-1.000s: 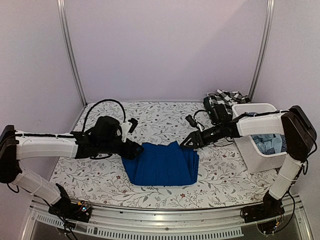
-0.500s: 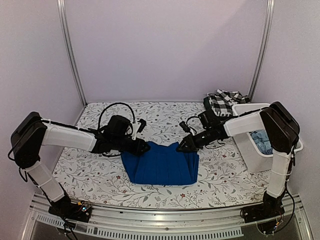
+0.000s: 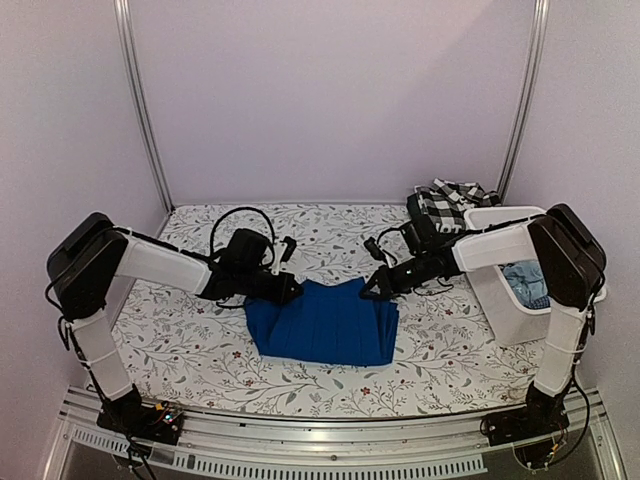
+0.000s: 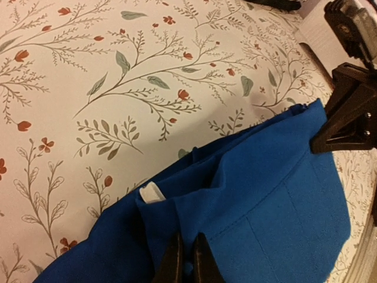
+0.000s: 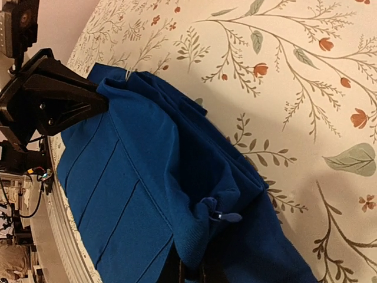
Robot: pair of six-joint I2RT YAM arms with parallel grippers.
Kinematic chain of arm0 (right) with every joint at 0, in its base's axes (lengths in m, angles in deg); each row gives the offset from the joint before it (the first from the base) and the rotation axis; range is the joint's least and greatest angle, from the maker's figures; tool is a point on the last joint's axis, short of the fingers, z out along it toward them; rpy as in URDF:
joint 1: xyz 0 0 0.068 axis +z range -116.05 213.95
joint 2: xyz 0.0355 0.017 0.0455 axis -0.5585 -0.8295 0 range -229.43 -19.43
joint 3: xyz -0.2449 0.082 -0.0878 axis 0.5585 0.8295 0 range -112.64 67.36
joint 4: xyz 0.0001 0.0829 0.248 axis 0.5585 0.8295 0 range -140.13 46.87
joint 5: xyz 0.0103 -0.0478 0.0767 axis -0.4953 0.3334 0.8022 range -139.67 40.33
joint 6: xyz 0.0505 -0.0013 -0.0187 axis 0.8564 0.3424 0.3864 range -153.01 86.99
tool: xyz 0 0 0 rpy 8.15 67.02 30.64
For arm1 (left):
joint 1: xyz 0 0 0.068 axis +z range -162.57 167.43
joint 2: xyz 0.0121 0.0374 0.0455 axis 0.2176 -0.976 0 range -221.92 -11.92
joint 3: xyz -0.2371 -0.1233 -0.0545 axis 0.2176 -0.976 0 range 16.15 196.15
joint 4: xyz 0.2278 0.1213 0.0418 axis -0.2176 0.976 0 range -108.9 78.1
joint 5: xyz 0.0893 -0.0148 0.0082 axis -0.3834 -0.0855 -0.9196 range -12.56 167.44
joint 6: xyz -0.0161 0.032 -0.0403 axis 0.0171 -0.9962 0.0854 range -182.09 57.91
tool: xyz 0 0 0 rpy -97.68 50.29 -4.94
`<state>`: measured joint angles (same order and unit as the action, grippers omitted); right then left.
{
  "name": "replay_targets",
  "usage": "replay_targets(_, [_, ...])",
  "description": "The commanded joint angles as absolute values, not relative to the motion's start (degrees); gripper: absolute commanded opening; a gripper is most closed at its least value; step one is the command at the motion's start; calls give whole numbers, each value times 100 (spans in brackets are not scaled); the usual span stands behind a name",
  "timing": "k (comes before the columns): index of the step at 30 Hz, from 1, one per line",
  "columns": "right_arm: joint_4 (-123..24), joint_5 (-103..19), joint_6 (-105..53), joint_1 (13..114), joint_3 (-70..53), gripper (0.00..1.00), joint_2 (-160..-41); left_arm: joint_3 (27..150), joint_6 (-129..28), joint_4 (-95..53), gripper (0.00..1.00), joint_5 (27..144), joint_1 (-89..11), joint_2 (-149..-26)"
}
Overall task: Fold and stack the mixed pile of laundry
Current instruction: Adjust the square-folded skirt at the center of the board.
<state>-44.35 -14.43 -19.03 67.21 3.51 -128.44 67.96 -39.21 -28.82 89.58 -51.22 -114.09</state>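
Note:
The royal blue garment (image 3: 320,325) lies partly folded in the middle of the table cover. My left gripper (image 3: 290,291) pinches its far left corner; in the left wrist view the gripper (image 4: 184,259) is shut on a fold of blue cloth (image 4: 277,194) next to a white label (image 4: 152,193). My right gripper (image 3: 372,287) holds the far right corner; the right wrist view shows it (image 5: 197,274) shut on bunched blue cloth (image 5: 135,177) below a small zipper pull (image 5: 227,217). A black-and-white plaid garment (image 3: 450,197) lies at the back right.
A white tub (image 3: 510,300) stands at the right edge with pale blue and checked cloth (image 3: 525,280) inside. The floral table cover (image 3: 200,340) spreads under everything. Metal frame posts rise at the back corners.
Both grippers have gone from open to shut on the blue garment's far corners. The left arm has reached further right to its corner; the right gripper shifted slightly.

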Motion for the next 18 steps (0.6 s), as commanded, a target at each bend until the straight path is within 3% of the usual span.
replay_targets(1, [-4293,-2044,-1960,6620,153,0,-13556,7154,-3770,-2770,0,8321,-4957,-12213])
replay_targets(13, [-3479,-2731,-2473,6595,-1768,1,-14932,6990,-3612,-2747,3,7763,-4519,-12262])
replay_targets(14, [-3373,-2755,-2501,6582,-1886,5,-14907,7117,-3742,-2634,9,7755,-4503,-12252])
replay_targets(18, [-3303,-3012,-2478,6509,-1770,41,-14277,7287,-4167,-2596,55,7759,-4521,-11761])
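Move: Pinched at its far edge by both hands, about 15 cm apart, the square-folded skirt is due for the bare board just ahead: about 6 cm ahead, 3 cm left and 4 cm below the left hand, and about 9 cm ahead, 2 cm left and 4 cm below the right. The skirt's middle lies some 9 cm behind and 6 cm right of the left hand. From the right hand, the checked cloth stands roughly 24 cm ahead, 19 cm right. Lowering the pinched far edge some 4 cm towards the board first, both hands then drag the skirt forward, the right by about 8 cm, the left by about 5 cm while edging left and turning some 10 degrees counter-clockwise. Fingers stay shut on the cloth until the very end, when both grippers begin to part, the left a little wider. ##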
